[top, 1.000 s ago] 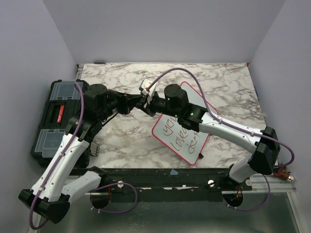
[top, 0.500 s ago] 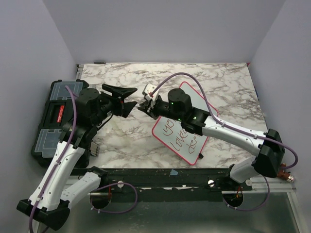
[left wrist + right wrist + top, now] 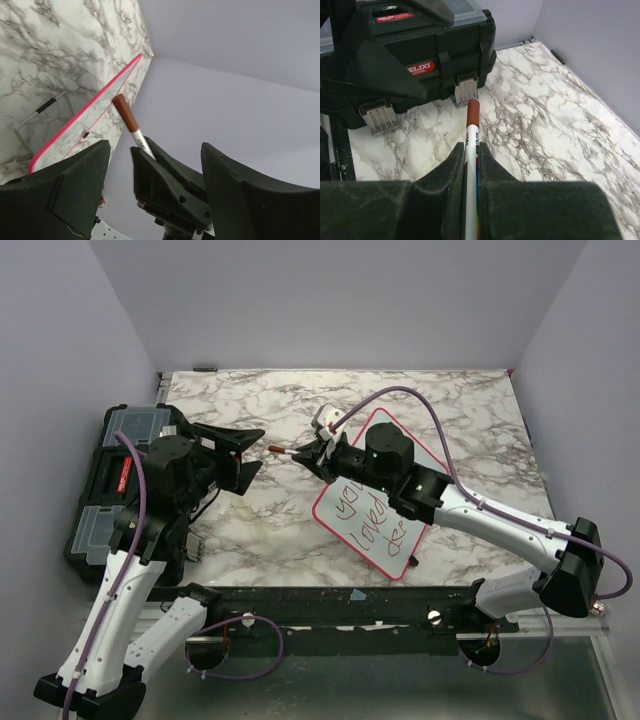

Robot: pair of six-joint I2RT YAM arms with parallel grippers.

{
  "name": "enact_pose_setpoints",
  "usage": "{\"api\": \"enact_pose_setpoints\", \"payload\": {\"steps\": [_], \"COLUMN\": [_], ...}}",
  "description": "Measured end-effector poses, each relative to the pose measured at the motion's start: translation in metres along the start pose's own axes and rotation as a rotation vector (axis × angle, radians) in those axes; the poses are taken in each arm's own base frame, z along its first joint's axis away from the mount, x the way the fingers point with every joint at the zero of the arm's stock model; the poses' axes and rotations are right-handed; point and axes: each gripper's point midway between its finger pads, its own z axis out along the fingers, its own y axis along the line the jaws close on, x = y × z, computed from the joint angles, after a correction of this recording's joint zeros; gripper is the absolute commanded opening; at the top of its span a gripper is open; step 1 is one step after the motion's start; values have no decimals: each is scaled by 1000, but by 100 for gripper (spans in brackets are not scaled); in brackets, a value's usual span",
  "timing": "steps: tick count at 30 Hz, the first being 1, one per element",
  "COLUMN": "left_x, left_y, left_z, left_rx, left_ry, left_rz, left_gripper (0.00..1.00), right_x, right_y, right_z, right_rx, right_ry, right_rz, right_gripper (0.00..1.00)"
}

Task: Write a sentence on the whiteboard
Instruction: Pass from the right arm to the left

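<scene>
The whiteboard, red-framed with handwritten lines on it, lies at an angle on the marble table right of centre. My right gripper hovers over its upper left corner, shut on a white marker. The marker's brown-red cap points left. My left gripper stands open a short way left of the cap, with nothing between its fingers. In the left wrist view the capped marker sticks up from the right gripper, with the whiteboard's red edge behind it.
A black toolbox with clear-lidded compartments sits at the table's left edge, also seen as the toolbox beyond the marker. Grey walls close in the table on the left, back and right. A small black clip lies by the board's lower corner.
My left gripper was shut at the marker's end beside the right gripper; it has opened and drawn back to the left. The right gripper has shifted slightly right, marker still held.
</scene>
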Motion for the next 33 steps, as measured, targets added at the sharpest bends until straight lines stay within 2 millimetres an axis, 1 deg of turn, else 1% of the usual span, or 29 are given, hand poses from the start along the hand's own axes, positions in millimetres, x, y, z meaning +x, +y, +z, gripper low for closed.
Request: {"api": "enact_pose_setpoints", "payload": {"steps": [2, 5, 7, 9, 13, 17, 21, 27, 28, 31, 33], "left_x": [0, 0, 1, 3, 7, 11, 16, 18, 18, 18, 18], "left_y": [9, 30, 36, 40, 42, 40, 36, 31, 31, 30, 30], "left_z": [0, 8, 11, 17, 25, 29, 31, 31, 32, 34, 37], "left_rx": [-14, -61, -79, -99, -115, -113, -97, -81, -81, -80, -83], "left_ry": [-2, 3, 11, 25, 50, 70, 92, 99, 98, 99, 99], "left_rz": [3, -4, -8, -13, -24, -28, -32, -37, -38, -42, -47], "left_gripper": [70, 65, 58, 54, 50, 50, 53, 51, 50, 40, 30], "right_x": [-2, -5, -9, -15, -22, -22, -21, -22, -22, -22, -22], "right_y": [0, 1, 0, -1, -1, -1, -3, 1, 1, 3, 6], "right_z": [-1, -1, -1, -1, -1, -1, -1, -1, -1, -1, -1], "right_rx": [0, 1, 2, 4, 3, 9, 16, 8, 7, 3, -2], "right_ry": [-4, -10, -17, -29, -43, -42, -41, -41, -42, -42, -41], "right_rz": [11, 24, 29, 30, 30, 30, 30, 35, 35, 35, 35], "right_gripper": [1, 1, 1, 1, 1, 1, 1, 1, 1, 1, 1]}}
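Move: The brown cap of the marker, held out in the right fingers, is the left hand's target: about 3 cm ahead of it, 4 cm to its right and 5 cm lower. From the left hand, the whiteboard's middle is roughly 23 cm right, 2 cm ahead and 27 cm down, and the black toolbox about 29 cm left, 2 cm ahead and 28 cm down. From the right hand, the cap sits about 5 cm left, 2 cm forward and level. The left hand drops nearly 5 cm with its fingers tipping slightly downward, then eases up a little while sliding some 3 cm right and a little forward, until its fingertips stand around the brown cap; its wide-open fingers narrow by almost half but don't shut, and whether a pad already touches can't be told. The right hand keeps its grip on the marker's white body and raises it about 2 cm early on to meet the left, then all but holds still, cap still pointing at the left gripper. ##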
